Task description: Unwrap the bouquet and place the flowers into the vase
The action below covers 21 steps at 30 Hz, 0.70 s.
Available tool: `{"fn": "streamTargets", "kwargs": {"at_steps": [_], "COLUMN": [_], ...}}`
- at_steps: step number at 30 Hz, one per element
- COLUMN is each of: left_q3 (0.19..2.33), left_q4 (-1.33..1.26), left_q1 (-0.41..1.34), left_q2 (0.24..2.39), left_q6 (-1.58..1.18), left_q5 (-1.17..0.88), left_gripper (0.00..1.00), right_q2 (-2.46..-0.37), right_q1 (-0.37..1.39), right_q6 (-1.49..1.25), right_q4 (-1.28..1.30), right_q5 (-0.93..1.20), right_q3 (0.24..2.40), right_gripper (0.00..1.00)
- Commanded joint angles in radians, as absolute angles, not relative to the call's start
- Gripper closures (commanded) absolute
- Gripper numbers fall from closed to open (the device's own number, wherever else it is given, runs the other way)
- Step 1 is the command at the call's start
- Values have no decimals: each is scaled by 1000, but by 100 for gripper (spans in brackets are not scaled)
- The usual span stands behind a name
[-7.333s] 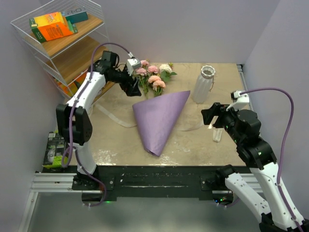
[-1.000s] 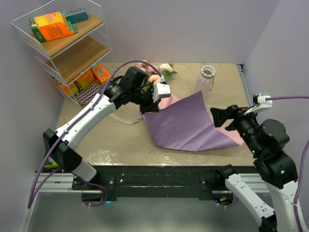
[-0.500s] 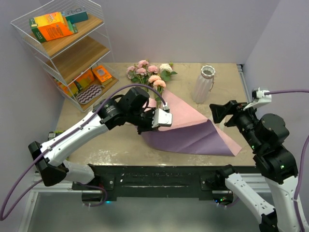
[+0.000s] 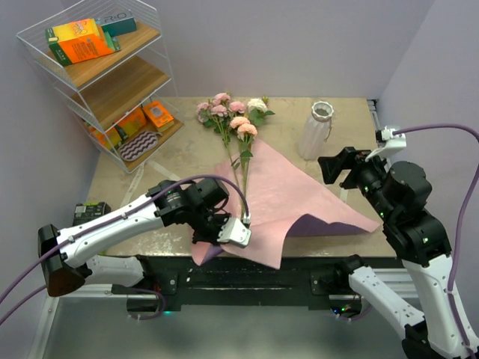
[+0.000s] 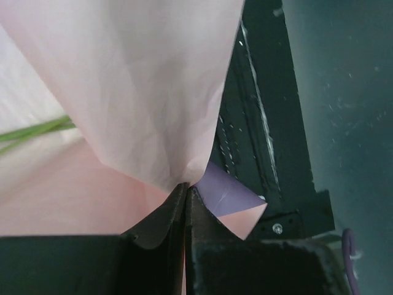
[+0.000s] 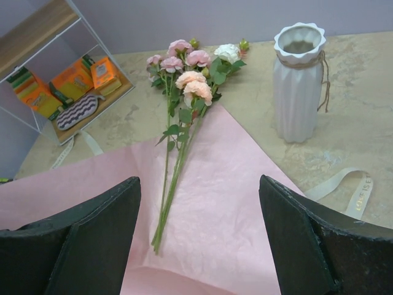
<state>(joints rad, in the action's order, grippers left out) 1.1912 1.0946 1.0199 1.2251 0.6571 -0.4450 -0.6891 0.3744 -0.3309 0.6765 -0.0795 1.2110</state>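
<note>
The bouquet lies unwrapped: its paper [image 4: 277, 202] is spread out pink side up, with a lilac fold at the right. The flowers [image 4: 230, 116], pink and cream roses, lie with heads toward the back and green stems [image 6: 175, 178] on the sheet. The white ribbed vase [image 4: 316, 131] stands upright at the back right. My left gripper [image 4: 221, 241] is at the table's near edge, shut on the paper's corner [image 5: 141, 92]. My right gripper [image 6: 198, 184] hangs open above the sheet's right side, holding nothing.
A wire shelf rack [image 4: 97, 75] with orange boxes stands at the back left. A beige ribbon [image 6: 344, 187] lies loose on the table near the vase. The black mounting rail [image 4: 247, 280] runs along the near edge, under the paper's overhanging corner [image 5: 233, 193].
My left gripper has dragged the paper's corner toward the near edge, flipping the sheet open from lilac to pink side up and baring the stems. The right gripper rose slightly.
</note>
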Motion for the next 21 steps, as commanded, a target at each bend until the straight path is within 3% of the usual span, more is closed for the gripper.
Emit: {"fn": "streamTargets", "kwargs": {"at_steps": [1, 6, 7, 8, 11, 14, 21], "left_q3": [1126, 1092, 1089, 1086, 1089, 1121, 1276], "left_q4": [1186, 1227, 1242, 1250, 1276, 1298, 1318], "left_q1": [1048, 1057, 1060, 1061, 1062, 1062, 1062], "left_q2": [1170, 1143, 1140, 1135, 1117, 1095, 1086], "left_q6": [715, 729, 739, 747, 773, 784, 756], "left_q5": [-408, -428, -433, -443, -443, -419, -361], "left_gripper": [93, 88, 85, 72, 56, 46, 36], "right_q2": [-713, -736, -739, -744, -735, -723, -755], "right_q1": [374, 374, 373, 374, 374, 376, 376], "right_q6": [-313, -344, -348, -353, -359, -357, -330], "right_q4": [618, 583, 577, 577, 575, 583, 669], "right_q5": [-63, -12, -6, -3, 28, 20, -20], "right_q3": [1175, 1108, 1098, 1089, 1048, 1029, 1104], "right_gripper": [20, 21, 21, 22, 23, 23, 22]}}
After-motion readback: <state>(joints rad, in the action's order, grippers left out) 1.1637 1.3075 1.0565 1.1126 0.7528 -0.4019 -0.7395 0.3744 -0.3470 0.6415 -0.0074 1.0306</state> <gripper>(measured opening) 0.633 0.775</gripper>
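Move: The left fingers hold the edge of the wrapping paper above the table's near edge, which runs about 10 cm below; the spot aimed at is some 5 cm to the left. The flower stems' cut ends lie roughly 11 cm ahead, 8 cm right and 10 cm lower. From the right hand, the flower stems' middle is about 13 cm ahead, 22 cm left and 29 cm below; the vase stands about 25 cm ahead, 2 cm left, its middle some 18 cm lower. Leftward and back goes the left hand, about 5 cm and 3 cm, drawing the pinched paper along the table's near edge; it dips a little, opens its fingers well apart to let go of the paper, and rises to its starting height. The right hand meanwhile sinks about 8 cm towards the flower stems, edging slightly forward and left, its wide-open fingers tipping some 10 degrees further down. ##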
